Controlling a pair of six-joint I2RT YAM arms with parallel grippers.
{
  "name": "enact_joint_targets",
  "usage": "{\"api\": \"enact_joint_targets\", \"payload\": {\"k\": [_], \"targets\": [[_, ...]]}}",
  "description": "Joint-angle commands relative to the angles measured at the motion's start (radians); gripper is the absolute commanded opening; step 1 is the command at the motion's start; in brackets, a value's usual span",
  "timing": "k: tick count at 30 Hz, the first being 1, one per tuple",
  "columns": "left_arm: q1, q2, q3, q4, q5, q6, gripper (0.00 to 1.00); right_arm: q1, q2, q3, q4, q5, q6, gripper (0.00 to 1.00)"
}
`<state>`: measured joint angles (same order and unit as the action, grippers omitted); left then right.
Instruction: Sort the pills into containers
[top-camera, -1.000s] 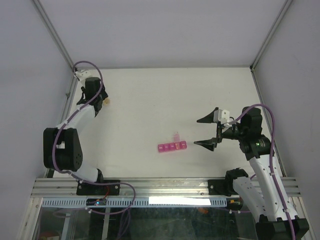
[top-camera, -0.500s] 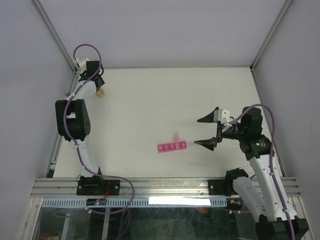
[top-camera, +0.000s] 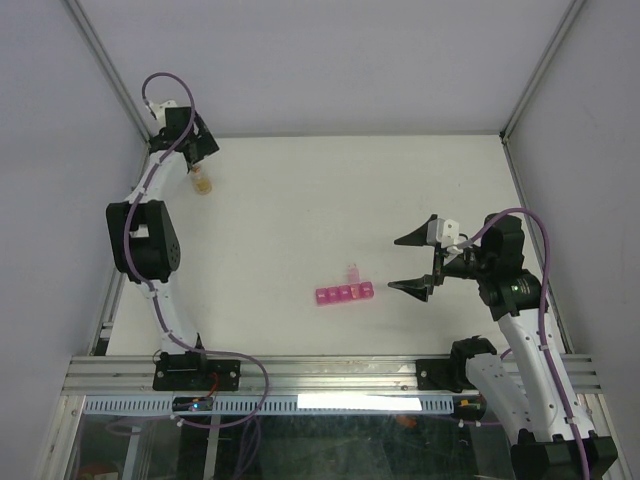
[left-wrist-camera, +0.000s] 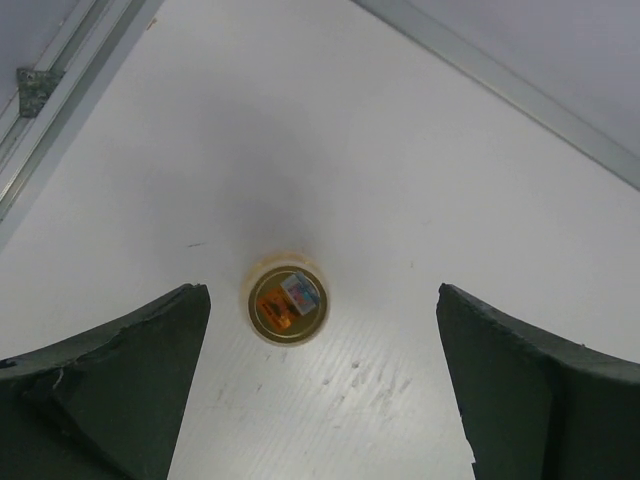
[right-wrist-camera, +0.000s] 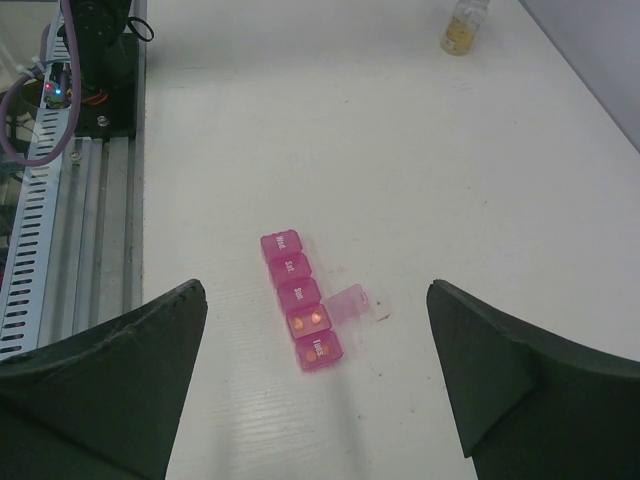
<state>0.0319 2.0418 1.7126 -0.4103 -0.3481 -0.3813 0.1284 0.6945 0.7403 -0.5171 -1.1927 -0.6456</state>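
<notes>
The containers (top-camera: 345, 293), a magenta strip of lidded compartments, lie mid-table. In the right wrist view the containers (right-wrist-camera: 300, 298) have one lid (right-wrist-camera: 347, 303) flipped open, with two orange pills (right-wrist-camera: 308, 320) in that compartment. My right gripper (top-camera: 418, 262) hovers open just right of the strip, holding nothing; its jaws (right-wrist-camera: 316, 285) point nearly level toward the strip. A small amber bottle (top-camera: 203, 181) stands at the far left back. My left gripper (top-camera: 194, 142) is open above it. Seen from above, the uncapped bottle (left-wrist-camera: 288, 305) holds an orange and a pale pill between the wide fingers (left-wrist-camera: 120, 390).
Aluminium frame rails (left-wrist-camera: 60, 80) and grey walls close in the back left corner by the bottle. The left arm's base and a cable tray (right-wrist-camera: 60, 200) run along the near edge. A tiny clear speck (right-wrist-camera: 381, 314) lies beside the open lid.
The left arm swung from the left side toward the back corner with the bottle, then opened and left it standing on the table. The right arm stayed still.
</notes>
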Motion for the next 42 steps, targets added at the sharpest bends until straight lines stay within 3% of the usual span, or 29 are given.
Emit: {"api": "enact_joint_targets", "payload": {"k": [1,4,5,9,14,17,20,24,29,34,42], "targets": [[-0.008,-0.208,0.004,0.022,0.206,0.03,0.99,-0.006,-0.003,0.007,0.035,-0.007,-0.008,0.95],[-0.028,-0.308,-0.088,0.087,0.56,0.132,0.99,-0.004,0.002,0.0,0.041,-0.013,-0.008,0.95],[-0.06,-0.345,-0.127,0.112,0.621,0.15,0.99,-0.006,0.005,-0.001,0.043,-0.017,-0.006,0.95],[-0.226,-0.52,-0.363,0.314,0.714,0.216,0.99,-0.007,0.015,-0.008,0.06,-0.023,0.011,0.95],[-0.403,-0.776,-0.747,0.686,1.017,0.34,0.97,-0.014,0.02,-0.021,0.1,-0.026,0.054,0.95],[-0.522,-0.857,-0.892,0.714,1.105,0.528,0.97,-0.017,0.026,-0.022,0.101,-0.02,0.052,0.95],[-0.615,-0.92,-1.003,0.707,1.088,0.696,0.98,-0.021,0.028,-0.022,0.101,-0.013,0.05,0.94],[-0.72,-0.954,-1.098,0.679,0.949,0.802,0.99,-0.029,0.031,-0.024,0.101,-0.013,0.047,0.95],[-0.848,-0.892,-1.11,0.562,0.834,0.937,0.99,-0.029,0.041,-0.024,0.1,-0.013,0.045,0.95],[-0.887,-0.809,-1.109,0.524,0.754,0.97,0.99,-0.03,0.048,-0.025,0.099,-0.01,0.043,0.95],[-0.918,-0.681,-1.051,0.494,0.745,0.905,0.99,-0.029,0.054,-0.025,0.098,-0.009,0.041,0.95]]}}
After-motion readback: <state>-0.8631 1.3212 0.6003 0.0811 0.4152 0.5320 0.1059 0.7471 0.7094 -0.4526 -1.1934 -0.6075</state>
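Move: The pink pill box, where the left hand is headed, lies some 36 cm back, 42 cm to its right and 12 cm below. Its raised clear lid stands about 31 cm back and 44 cm right, at the same level. The pill bottle, already let go, stands almost under the open fingers, 1 cm back, 1 cm left and roughly 8 cm down. From the idle right hand the pill box is about 10 cm left, 1 cm ahead and 23 cm below. Up off the pill bottle first, climbing some 14 cm while already swinging right and back, the left hand then sweeps fast to the near middle, about 35 cm back and as far right, sinking towards the left end of the pink pill box. The wrist swings round clockwise by about 115 degrees so the fingers point right and down; they stay wide open and stop short of the box. ##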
